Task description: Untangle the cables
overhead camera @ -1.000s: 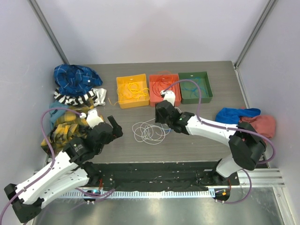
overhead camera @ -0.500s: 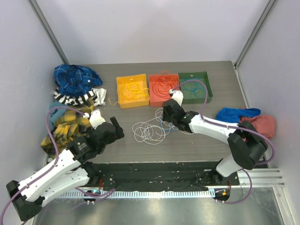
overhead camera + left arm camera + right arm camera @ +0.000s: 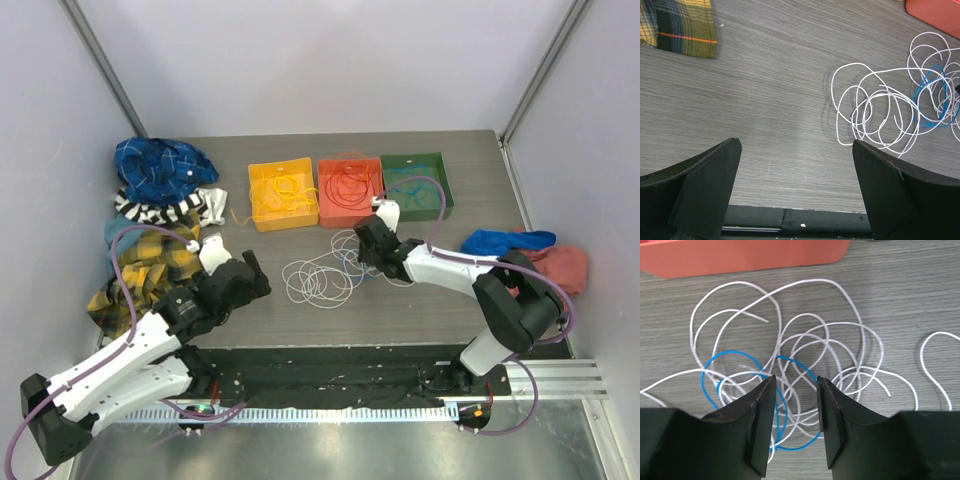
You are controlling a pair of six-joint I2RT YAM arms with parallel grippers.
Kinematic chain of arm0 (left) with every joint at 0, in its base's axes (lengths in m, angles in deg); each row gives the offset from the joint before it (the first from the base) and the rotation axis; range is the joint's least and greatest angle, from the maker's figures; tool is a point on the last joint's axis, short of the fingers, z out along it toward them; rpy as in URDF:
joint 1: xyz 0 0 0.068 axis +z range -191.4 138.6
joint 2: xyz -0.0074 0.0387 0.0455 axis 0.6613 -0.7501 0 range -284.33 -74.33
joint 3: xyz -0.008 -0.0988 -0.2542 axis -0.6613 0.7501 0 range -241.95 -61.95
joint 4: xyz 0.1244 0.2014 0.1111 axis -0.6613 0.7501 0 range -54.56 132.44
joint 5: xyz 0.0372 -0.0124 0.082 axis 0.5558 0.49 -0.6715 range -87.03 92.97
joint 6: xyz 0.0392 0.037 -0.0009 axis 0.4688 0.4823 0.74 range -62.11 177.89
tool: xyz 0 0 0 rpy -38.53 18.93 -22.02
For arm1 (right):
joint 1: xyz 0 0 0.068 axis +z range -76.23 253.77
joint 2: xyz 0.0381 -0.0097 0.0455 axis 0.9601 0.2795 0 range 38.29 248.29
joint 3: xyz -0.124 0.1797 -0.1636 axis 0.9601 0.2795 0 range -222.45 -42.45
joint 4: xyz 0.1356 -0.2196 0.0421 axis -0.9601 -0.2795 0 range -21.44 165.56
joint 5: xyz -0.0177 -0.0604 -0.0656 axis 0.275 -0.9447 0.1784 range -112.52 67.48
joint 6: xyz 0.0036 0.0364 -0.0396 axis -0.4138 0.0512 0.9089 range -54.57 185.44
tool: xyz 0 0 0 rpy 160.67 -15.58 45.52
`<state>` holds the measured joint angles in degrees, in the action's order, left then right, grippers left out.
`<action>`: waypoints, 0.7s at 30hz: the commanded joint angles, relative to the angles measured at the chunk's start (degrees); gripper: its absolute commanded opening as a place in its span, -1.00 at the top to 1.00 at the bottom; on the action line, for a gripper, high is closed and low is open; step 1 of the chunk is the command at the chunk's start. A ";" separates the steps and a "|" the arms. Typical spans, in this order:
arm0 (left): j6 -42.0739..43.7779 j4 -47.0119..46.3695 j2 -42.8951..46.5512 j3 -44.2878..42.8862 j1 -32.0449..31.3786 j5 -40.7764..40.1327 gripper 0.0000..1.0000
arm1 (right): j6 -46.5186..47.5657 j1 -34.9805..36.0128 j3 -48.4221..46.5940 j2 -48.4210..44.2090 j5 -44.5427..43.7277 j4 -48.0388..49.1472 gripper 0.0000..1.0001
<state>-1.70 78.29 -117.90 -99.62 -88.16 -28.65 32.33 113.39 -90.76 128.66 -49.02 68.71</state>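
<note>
A tangle of white cables [image 3: 318,281] lies mid-table with a blue cable [image 3: 350,264] woven into its right side. My right gripper [image 3: 366,252] hovers over that right side, open with a narrow gap. In the right wrist view the blue cable [image 3: 738,355] and white loops [image 3: 826,335] run under and between the jaws of the right gripper [image 3: 796,384]; nothing is pinched. My left gripper [image 3: 254,276] stands wide open left of the tangle. In its wrist view the left gripper [image 3: 796,148] is over bare table, with the white cables [image 3: 879,107] ahead to the right.
A yellow tray [image 3: 258,214], red tray [image 3: 334,215] and green tray [image 3: 447,190] stand in a row at the back, each with coloured cables inside. Cloths are piled at the left [image 3: 158,170] and lie at the right [image 3: 506,243]. The black table edge [image 3: 790,216] is close under the left gripper.
My right gripper has shifted right from the red tray's front to the tangle's right side, uncovering the blue cable, and its jaws have narrowed. The left arm has edged toward the tangle.
</note>
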 commanded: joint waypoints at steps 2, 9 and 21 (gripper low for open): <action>0.00 -3.04 -1.60 -0.21 0.27 0.06 -1.00 | -0.47 -1.29 -0.02 -0.19 -2.50 2.81 0.15; 0.09 -2.95 -1.60 0.05 0.18 -0.29 -1.00 | -0.30 -1.73 0.59 1.57 -2.06 3.07 0.51; 0.00 -3.91 -3.18 -0.12 0.18 0.68 -0.99 | -0.91 -2.17 2.96 1.56 -1.80 3.25 0.52</action>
<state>-1.68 76.82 -120.65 -99.62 -88.16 -27.84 32.31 111.51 -88.56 130.29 -49.39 69.96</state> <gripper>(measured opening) 0.996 0.241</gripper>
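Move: The blue cable's loop lies just to the right hand's left, about 3 cm, roughly level with it in reach and 4 cm below; its right-hand strand runs almost under the fingertips. The loose white loops are about 10 cm to the left and 3 cm nearer, the red box some 18 cm ahead and 4 cm left, the green box 18 cm ahead and 9 cm right. From the left hand, the blue cable is about 13 cm ahead, 20 cm right and 12 cm below. Rightward first, then downward, the right hand eases about 2 cm each way, bringing its fingertips over the right-hand strand of the blue cable where it crosses the white one. Early on, the half-open fingers narrow to about half their gap without shutting, and keep that narrow gap as they sink, still pointing forward and down; contact with the cables can't be made out. ##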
